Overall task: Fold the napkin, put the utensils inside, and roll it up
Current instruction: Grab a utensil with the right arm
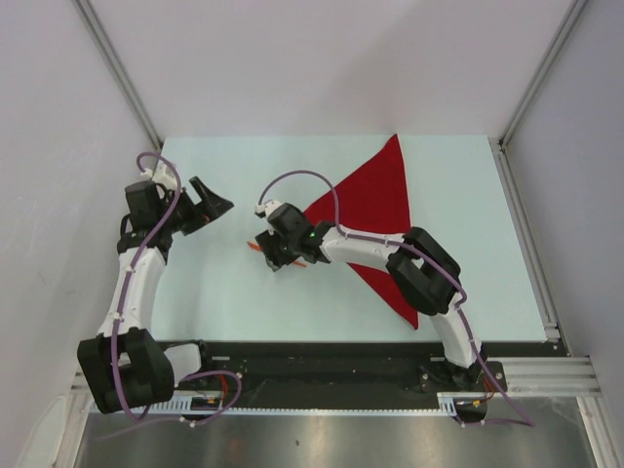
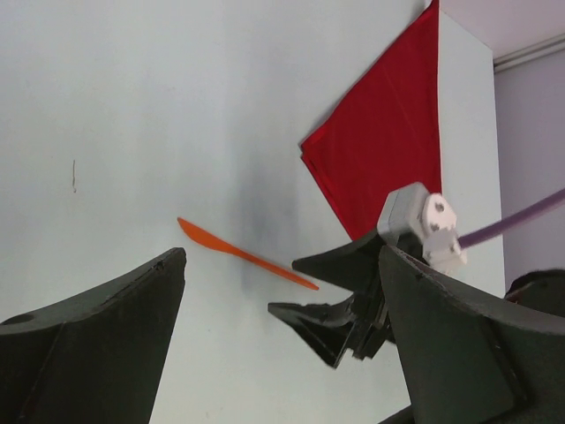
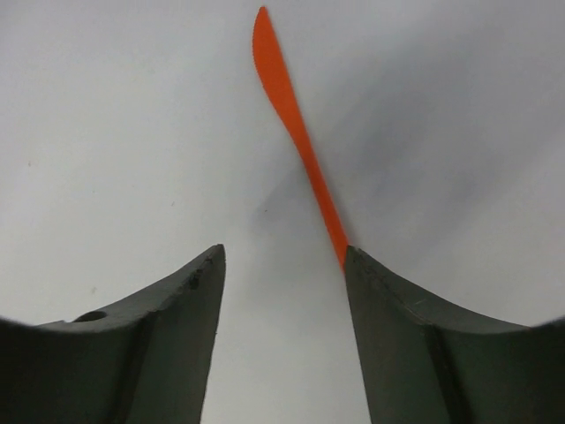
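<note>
The red napkin [image 1: 375,210] lies folded into a triangle on the right half of the table, also in the left wrist view [image 2: 388,150]. The orange utensil [image 3: 291,124] lies flat on the table left of the napkin [image 2: 238,253]; only its ends show from above [image 1: 254,250]. My right gripper [image 1: 271,255] hangs low over it, open. The utensil's thin end reaches the tip of one right finger [image 3: 371,291], and the space between the jaws is bare table. My left gripper [image 1: 210,207] is open and holds nothing, off to the left, facing the utensil.
The pale table [image 1: 224,292] ends at a black rail along the near side. Grey walls and metal frame posts [image 1: 122,73] enclose the back and sides. The right arm [image 1: 429,273] crosses over the napkin's middle.
</note>
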Controlling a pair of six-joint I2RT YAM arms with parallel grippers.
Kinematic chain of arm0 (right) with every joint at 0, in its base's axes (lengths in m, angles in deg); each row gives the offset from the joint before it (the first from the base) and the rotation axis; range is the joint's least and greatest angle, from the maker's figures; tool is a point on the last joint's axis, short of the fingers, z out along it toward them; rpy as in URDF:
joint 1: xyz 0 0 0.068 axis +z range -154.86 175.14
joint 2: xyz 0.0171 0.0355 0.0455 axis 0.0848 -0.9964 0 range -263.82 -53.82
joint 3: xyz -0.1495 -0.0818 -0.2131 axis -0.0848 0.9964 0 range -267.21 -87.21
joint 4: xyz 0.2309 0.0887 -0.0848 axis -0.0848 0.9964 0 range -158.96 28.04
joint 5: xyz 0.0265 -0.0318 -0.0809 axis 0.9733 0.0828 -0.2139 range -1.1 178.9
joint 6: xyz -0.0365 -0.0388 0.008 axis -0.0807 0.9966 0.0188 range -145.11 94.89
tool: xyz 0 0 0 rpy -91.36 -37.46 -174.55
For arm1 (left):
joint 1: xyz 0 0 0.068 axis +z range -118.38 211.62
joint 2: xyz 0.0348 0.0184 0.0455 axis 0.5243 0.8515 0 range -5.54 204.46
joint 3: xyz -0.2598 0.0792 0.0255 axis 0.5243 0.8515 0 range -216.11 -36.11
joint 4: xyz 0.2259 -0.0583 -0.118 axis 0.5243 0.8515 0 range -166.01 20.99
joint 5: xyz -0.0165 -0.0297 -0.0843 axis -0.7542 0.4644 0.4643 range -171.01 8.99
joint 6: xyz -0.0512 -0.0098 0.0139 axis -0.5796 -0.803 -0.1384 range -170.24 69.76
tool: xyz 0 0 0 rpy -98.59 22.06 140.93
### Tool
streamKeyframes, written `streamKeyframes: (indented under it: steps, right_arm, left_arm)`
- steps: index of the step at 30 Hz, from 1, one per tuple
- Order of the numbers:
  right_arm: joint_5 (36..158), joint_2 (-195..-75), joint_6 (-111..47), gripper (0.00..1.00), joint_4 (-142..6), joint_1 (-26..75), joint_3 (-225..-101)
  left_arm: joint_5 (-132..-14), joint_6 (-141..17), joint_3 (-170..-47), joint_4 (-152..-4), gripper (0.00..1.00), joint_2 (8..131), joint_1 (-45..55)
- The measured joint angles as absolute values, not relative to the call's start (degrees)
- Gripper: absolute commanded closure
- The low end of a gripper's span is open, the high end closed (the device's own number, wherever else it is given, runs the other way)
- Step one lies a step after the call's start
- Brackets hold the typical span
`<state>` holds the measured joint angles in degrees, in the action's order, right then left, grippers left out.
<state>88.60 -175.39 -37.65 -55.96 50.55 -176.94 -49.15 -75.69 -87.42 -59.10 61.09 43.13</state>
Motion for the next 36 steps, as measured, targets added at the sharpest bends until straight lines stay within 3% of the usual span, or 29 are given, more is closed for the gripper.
streamKeyframes:
  steps: [9,26,29,34,36]
  right_arm:
    - [94.2,-177.5,-28.8,0.50,-55.4,45.1,-180.0]
    - [95.1,-179.7,-26.2,0.58,-52.6,47.5,-179.9]
    - [93.7,-179.7,-26.1,0.67,-52.6,47.7,-179.7]
    - [90.8,-179.6,-26.0,0.97,-53.1,48.1,-179.1]
    - [89.5,-179.2,-26.4,1.00,-53.8,48.2,-178.3]
  left_arm:
    - [-49.0,-75.7,-87.4,-59.2,0.05,61.1,43.1]
    - [-48.2,-76.3,-87.4,-59.3,0.05,61.1,43.2]
    - [-48.2,-76.3,-87.4,-59.3,0.05,61.1,43.2]
    - [-48.1,-76.3,-87.4,-59.3,0.05,61.1,43.2]
    - [-48.1,-76.3,-87.4,-59.4,0.05,61.1,43.2]
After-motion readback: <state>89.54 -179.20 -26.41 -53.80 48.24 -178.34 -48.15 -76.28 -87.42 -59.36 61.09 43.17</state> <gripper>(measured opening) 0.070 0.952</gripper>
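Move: The orange knife lies flat on the table just beyond the right hand's open fingers: its middle is about 3 cm ahead, 1 cm to the left and 3 cm below, with the handle running off to the right and back. The middle of the red napkin is roughly 11 cm ahead of this hand and 25 cm to its right. From the idle left hand, the knife lies some 10 cm to the right, about level with it and 18 cm lower. The right hand pinches the orange knife by its handle half, its fingers closing from over half open to nearly shut. It first sweeps forward about 4 cm, drifting right, then draws back some 3 cm while sinking to the table, 3 cm lower than it began, with the wrist turning roughly 10 degrees counter-clockwise. ##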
